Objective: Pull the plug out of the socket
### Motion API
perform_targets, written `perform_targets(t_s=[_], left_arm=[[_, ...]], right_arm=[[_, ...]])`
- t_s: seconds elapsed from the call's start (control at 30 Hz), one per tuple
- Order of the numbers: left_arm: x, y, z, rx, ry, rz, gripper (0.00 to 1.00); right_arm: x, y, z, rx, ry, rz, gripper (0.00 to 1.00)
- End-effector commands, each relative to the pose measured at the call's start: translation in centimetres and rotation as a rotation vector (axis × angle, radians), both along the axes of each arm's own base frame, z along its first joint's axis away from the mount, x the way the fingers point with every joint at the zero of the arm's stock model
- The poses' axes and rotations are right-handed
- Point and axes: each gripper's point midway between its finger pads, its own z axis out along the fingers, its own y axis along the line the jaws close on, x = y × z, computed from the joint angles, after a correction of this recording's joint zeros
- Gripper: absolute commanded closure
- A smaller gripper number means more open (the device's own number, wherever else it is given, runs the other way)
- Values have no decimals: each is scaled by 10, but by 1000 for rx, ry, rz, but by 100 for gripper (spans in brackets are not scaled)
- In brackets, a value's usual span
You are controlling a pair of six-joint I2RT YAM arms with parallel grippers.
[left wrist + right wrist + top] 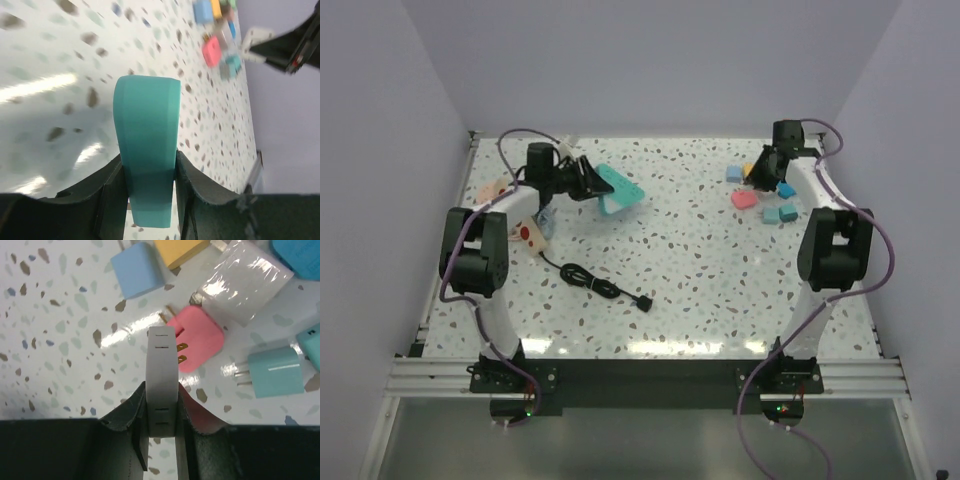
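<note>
The socket [528,233], a pale wooden strip with a red round face, lies at the left, mostly hidden under my left arm. Its thin black cable [590,281] curls toward the middle of the table. My left gripper [592,181] is off the strip and shut on a teal oblong piece [622,190], held above the table; the left wrist view shows the teal piece [147,125] clamped between the fingers of that gripper [149,195]. My right gripper [761,172], seen again in its wrist view [162,410], is shut on a grey-white flat piece with pairs of slots [162,370], above a pink plug [200,342].
Loose plugs lie at the far right: a blue one [136,270], a yellow one [180,250], a teal one [276,372] and a clear-wrapped white one [245,280]. In the top view they cluster around one spot [765,200]. Walls close in the table on three sides.
</note>
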Motion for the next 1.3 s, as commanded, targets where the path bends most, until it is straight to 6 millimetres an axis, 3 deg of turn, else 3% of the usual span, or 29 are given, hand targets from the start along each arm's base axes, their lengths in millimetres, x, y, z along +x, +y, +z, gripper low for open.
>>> perform_targets(t_s=[0.0,0.03,0.13,0.2,0.3,0.33,0.37,0.4,0.43,0.5,0.53,0.57,0.63,0.67,0.7,0.73,0.8,0.83,0.87,0.93,0.97,1.0,1.13,1.27], left_arm=[[53,68,42,48,-91,268,100],[60,94,37,60,-67,333,100],[74,141,24,81,-33,450,100],[80,161,19,115,-33,499,100],[81,189,-1,143,31,566,100],[81,197,-3,143,34,583,92],[82,203,-5,151,36,602,79],[80,205,-5,154,36,604,68],[81,209,-1,159,23,618,50],[80,211,2,169,13,625,34],[80,211,10,166,-5,626,16],[79,210,13,161,-8,624,10],[78,208,21,155,-24,621,0],[76,207,32,149,-47,615,0],[75,206,37,146,-56,611,0],[72,204,42,143,-65,606,0],[64,198,56,134,-95,581,0],[60,196,61,130,-106,574,0],[53,191,76,116,-138,554,0],[40,183,77,116,-143,527,0],[33,179,90,114,-177,515,0],[27,177,89,125,-184,503,0],[7,158,120,120,-293,448,0],[-16,136,130,113,-348,394,0]], right_arm=[[36,-13,-1,61,-34,-104,100],[40,-17,-19,78,0,-125,100],[53,-21,-29,91,0,-140,100],[60,-28,-32,72,-6,-167,100],[68,-34,-45,100,-4,-193,83],[70,-32,-46,137,-4,-179,75],[73,-32,-45,153,-17,-174,57],[74,-32,-42,158,-26,-171,45],[76,-33,-36,159,-48,-170,27],[73,-35,-19,161,-83,-172,8],[75,-34,-10,172,-110,-161,2],[71,-33,-5,178,-116,-154,2],[63,-32,26,174,-170,-129,2],[54,-29,29,184,-176,-112,2],[46,-25,58,187,-240,-88,2],[39,-22,71,193,-275,-65,2],[19,-15,72,206,-288,-32,2],[7,-11,96,208,-336,-5,2],[-6,-8,88,204,-318,19,2],[-30,6,105,224,-338,97,2],[-45,11,97,238,-312,115,2],[-56,17,99,254,-311,147,2],[-108,26,104,220,-294,212,2],[-160,33,116,205,-351,250,2]])
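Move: The left gripper holds the teal socket; its set-down spot is about 19 cm to the left, 4 cm ahead and 6 below, with the blue round socket's coil some 21 cm left and 3 back, and the wooden power strip about 25 left and 6 back. The right gripper holds the white plug; its spot is about 5 cm ahead, 3 right and 7 below, the pink plug 1 ahead and 3 right, the blue plug 7 ahead and 1 left, the orange plug 9 ahead and 3 right. Swing the left gripper about 20 cm left and some 7 forward, turning it 35 degrees counter-clockwise, then sink slightly, open wide to let go of the teal socket by the blue coil, and lift away up and back. Lower the right gripper some 7 cm, reaching forward, open to release the white plug between the pink and blue plugs, then draw it up and back with the fingers tilting upward. ##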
